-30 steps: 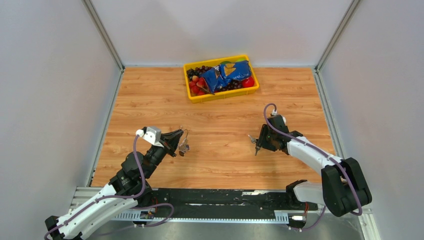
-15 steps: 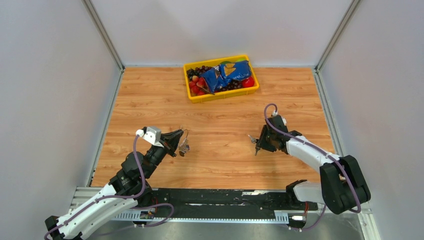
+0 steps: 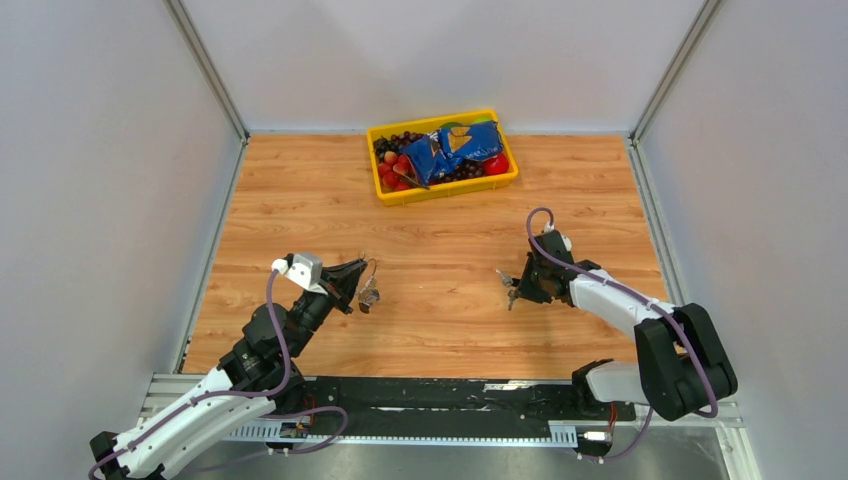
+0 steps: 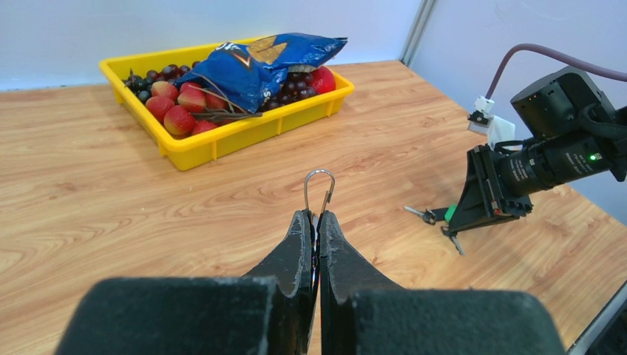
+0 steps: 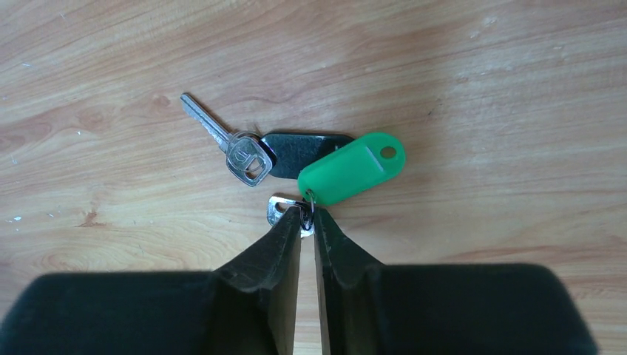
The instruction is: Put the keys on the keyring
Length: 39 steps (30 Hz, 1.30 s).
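Observation:
The keyring point(image 4: 319, 188) is a thin wire loop sticking out past my left gripper point(image 4: 314, 217), which is shut on it. From above, the keyring point(image 3: 368, 285) hangs at my left gripper point(image 3: 360, 275) with small keys dangling well above the table. The keys point(image 5: 279, 207) lie on the wood at right: a green tag point(image 5: 353, 167), a silver key point(image 5: 225, 140) and a black tag point(image 5: 303, 151). My right gripper point(image 5: 307, 214) is down on them, jaws pinched on the small ring joining the green tag to a key head. The top view shows my right gripper point(image 3: 513, 290) low at the keys point(image 3: 506, 278).
A yellow tray point(image 3: 450, 187) at the back centre holds a blue chips bag point(image 3: 450, 150), grapes and red fruit. Grey walls close in the table on the left, right and back. The two grippers are about a third of the table width apart.
The right gripper's jaws have narrowed onto the small ring by the green tag, and the arm has edged slightly down. The left arm and keyring have not moved.

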Motion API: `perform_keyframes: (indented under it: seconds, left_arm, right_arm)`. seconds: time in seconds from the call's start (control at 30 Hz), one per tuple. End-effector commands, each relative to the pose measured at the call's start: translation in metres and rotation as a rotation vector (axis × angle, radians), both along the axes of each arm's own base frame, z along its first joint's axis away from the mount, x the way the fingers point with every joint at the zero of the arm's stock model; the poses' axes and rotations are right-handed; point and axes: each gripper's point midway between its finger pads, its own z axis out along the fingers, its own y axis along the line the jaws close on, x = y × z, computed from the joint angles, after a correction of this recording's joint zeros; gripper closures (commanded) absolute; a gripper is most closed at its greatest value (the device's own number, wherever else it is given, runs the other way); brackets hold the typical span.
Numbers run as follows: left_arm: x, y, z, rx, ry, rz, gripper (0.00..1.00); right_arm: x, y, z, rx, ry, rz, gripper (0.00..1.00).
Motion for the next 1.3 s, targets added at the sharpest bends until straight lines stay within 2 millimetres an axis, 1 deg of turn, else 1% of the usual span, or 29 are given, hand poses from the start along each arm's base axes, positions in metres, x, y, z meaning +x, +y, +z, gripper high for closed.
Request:
perform_keyframes:
  seconds: [0.0,0.07,0.17,0.4,0.5,0.6,0.67,0.77,0.87,0.97,1.07,1.17,1.27]
  left_arm:
    - [-0.003,0.002,0.031,-0.078,-0.055,-0.008,1.00]
    - [-0.003,0.002,0.030,-0.077,-0.055,-0.007,1.00]
    - [-0.003,0.002,0.031,-0.077,-0.055,-0.007,1.00]
    - [-0.003,0.001,0.031,-0.077,-0.055,-0.010,1.00]
    - [-0.003,0.001,0.031,-0.077,-0.056,-0.012,1.00]
    - [-0.003,0.000,0.031,-0.076,-0.055,-0.015,1.00]
    - [-0.004,0.000,0.031,-0.076,-0.057,-0.018,1.00]
    - [-0.005,-0.001,0.033,-0.076,-0.062,-0.027,1.00]
    - [-0.006,-0.003,0.033,-0.075,-0.066,-0.037,1.00]
    - [-0.008,-0.006,0.034,-0.072,-0.076,-0.060,1.00]
    - [-0.011,-0.010,0.036,-0.067,-0.088,-0.086,1.00]
    - [-0.015,-0.017,0.038,-0.062,-0.102,-0.130,1.00]
    - [-0.020,-0.021,0.042,-0.060,-0.123,-0.165,1.00]
  right_arm:
    - [0.011,0.001,0.004,0.006,-0.033,-0.020,0.84]
    - [0.011,0.000,0.004,0.003,-0.033,-0.018,0.89]
    - [0.010,0.000,0.004,0.002,-0.034,-0.013,1.00]
    - [0.001,-0.004,0.010,-0.001,-0.058,0.012,1.00]
    - [-0.002,-0.006,0.020,-0.009,-0.083,0.026,1.00]
    - [-0.005,-0.007,0.035,-0.024,-0.120,0.048,1.00]
    - [-0.006,-0.003,0.051,-0.008,-0.167,0.086,1.00]
    - [-0.009,0.011,0.074,0.028,-0.244,0.172,1.00]
    - [-0.017,0.035,0.100,0.105,-0.314,0.313,1.00]
    - [-0.027,0.055,0.131,0.160,-0.404,0.458,1.00]
    - [-0.041,0.076,0.160,0.230,-0.477,0.617,1.00]
    - [-0.062,0.098,0.186,0.339,-0.516,0.789,1.00]
    - [-0.081,0.116,0.211,0.428,-0.559,0.926,1.00]
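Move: The key with the green tag lies right at the right hand's open fingertips, about 1 cm below the hand point, its small ring between the pads. The key with the black tag lies about 3 cm ahead of the hand and 2 cm to its left, just as low. The keyring held by the left hand is some 24 cm to the right hand's left, 3 cm farther back and roughly 21 cm higher. From the left hand the green-tag key lies about 25 cm right, 4 cm ahead and 24 cm below. The right fingertips pinch shut on the green-tag key's small ring and, after a brief hold, carry it up about 16 cm, then also some 8 cm left and a little back, towards the keyring. The wrist swings counter-clockwise nearly 40 degrees and tips the fingers up from their downward point. The left hand keeps gripping the keyring, drifting about 2 cm right and back at the end. ##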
